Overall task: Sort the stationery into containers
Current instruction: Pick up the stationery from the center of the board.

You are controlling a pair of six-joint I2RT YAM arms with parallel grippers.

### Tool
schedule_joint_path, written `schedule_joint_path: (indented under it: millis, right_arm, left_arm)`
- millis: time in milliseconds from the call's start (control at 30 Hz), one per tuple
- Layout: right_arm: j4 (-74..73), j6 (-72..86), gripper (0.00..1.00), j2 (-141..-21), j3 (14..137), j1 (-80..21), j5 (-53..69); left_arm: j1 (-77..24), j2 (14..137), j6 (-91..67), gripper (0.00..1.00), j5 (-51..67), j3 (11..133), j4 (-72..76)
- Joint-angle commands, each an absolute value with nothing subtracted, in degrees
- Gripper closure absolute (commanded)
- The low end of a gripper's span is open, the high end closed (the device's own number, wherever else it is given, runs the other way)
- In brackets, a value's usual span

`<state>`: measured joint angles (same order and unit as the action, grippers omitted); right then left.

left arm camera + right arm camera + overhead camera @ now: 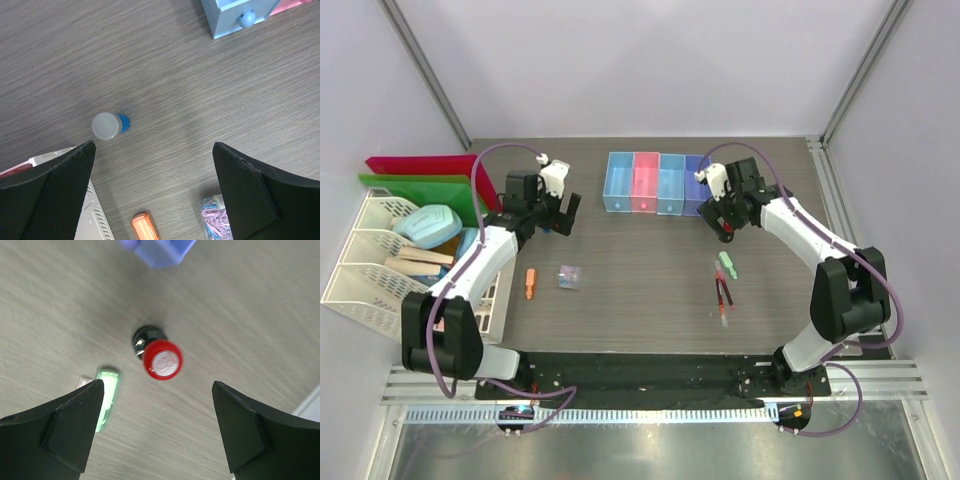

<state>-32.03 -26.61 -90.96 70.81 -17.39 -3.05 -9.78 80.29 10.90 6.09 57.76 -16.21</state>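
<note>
The four joined containers (655, 183) stand in a row at the back of the table. My left gripper (154, 146) hangs open above the table, and a white-capped blue tube stands just beyond its left finger. An orange marker (145, 226) and a clear packet of paper clips (216, 217) lie nearer to me. My right gripper (158, 384) is open over a red-capped bottle (162, 359), which stands just past the fingertips. A green highlighter (106, 400) lies by its left finger. Red-and-black pens (722, 296) lie near the highlighter (727, 266).
White mesh trays (370, 260) holding pale blue objects (428, 225) stand at the left edge, with a red folder (420, 163) and a green folder (415, 188) behind them. A tray corner (92, 220) lies under my left finger. The purple box (160, 250) is just ahead of my right gripper.
</note>
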Motion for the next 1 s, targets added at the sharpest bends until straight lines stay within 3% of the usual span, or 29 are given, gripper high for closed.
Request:
schedule_joint_path:
  millis: [0, 100, 367, 600, 967]
  right_arm:
    - [-31.47, -26.02, 0.07, -92.02, 69.35, -17.05, -1.49]
    - [-30.85, -25.58, 0.16, -93.60, 69.35, -16.53, -0.70]
    - [-28.83, -25.58, 0.25, -97.55, 70.40, -13.54, 2.37]
    - [-28.74, -25.84, 0.41, -100.37, 71.63, -11.95, 5.27]
    - [-28.57, -25.58, 0.49, -100.11, 72.16, -11.34, 8.00]
  left_arm:
    - [-9.84, 76.64, 9.93, 0.00, 7.82, 57.39, -13.97]
    - [-9.84, 75.68, 9.41, 0.00, 8.26, 56.78, -13.89]
    - [-9.84, 74.88, 9.84, 0.00, 8.44, 55.99, -13.80]
    - [-9.84, 75.58, 9.93, 0.00, 8.09, 55.81, -13.97]
    - [-9.84, 75.32, 10.28, 0.00, 8.09, 54.84, -13.98]
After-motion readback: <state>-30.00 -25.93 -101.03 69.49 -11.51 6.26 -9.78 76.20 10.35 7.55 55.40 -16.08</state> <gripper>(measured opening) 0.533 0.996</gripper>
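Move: The red-capped ink bottle stands almost straight below the right hand, about 1 cm to its right, its middle some 10 cm down. From that hand, the purple end of the divided tray lies roughly 15 cm ahead and 4 cm left, the green highlighter about 8 cm back and in line, and the red and black pens some 15 cm back and 2 cm left, all near board level. From the left hand the bottle lies some 42 cm to the right, level with it in reach, and about 12 cm below. The right hand sinks about 7 cm towards the red-capped bottle, starting with a small pull back that it then makes up, and edging a centimetre or so to its right as the fingers tip some 10 degrees steeper. On the way down the fingers close from almost wide open to about half, bringing one tip to each side of the red cap, where they seem to touch it as the descent stops. ##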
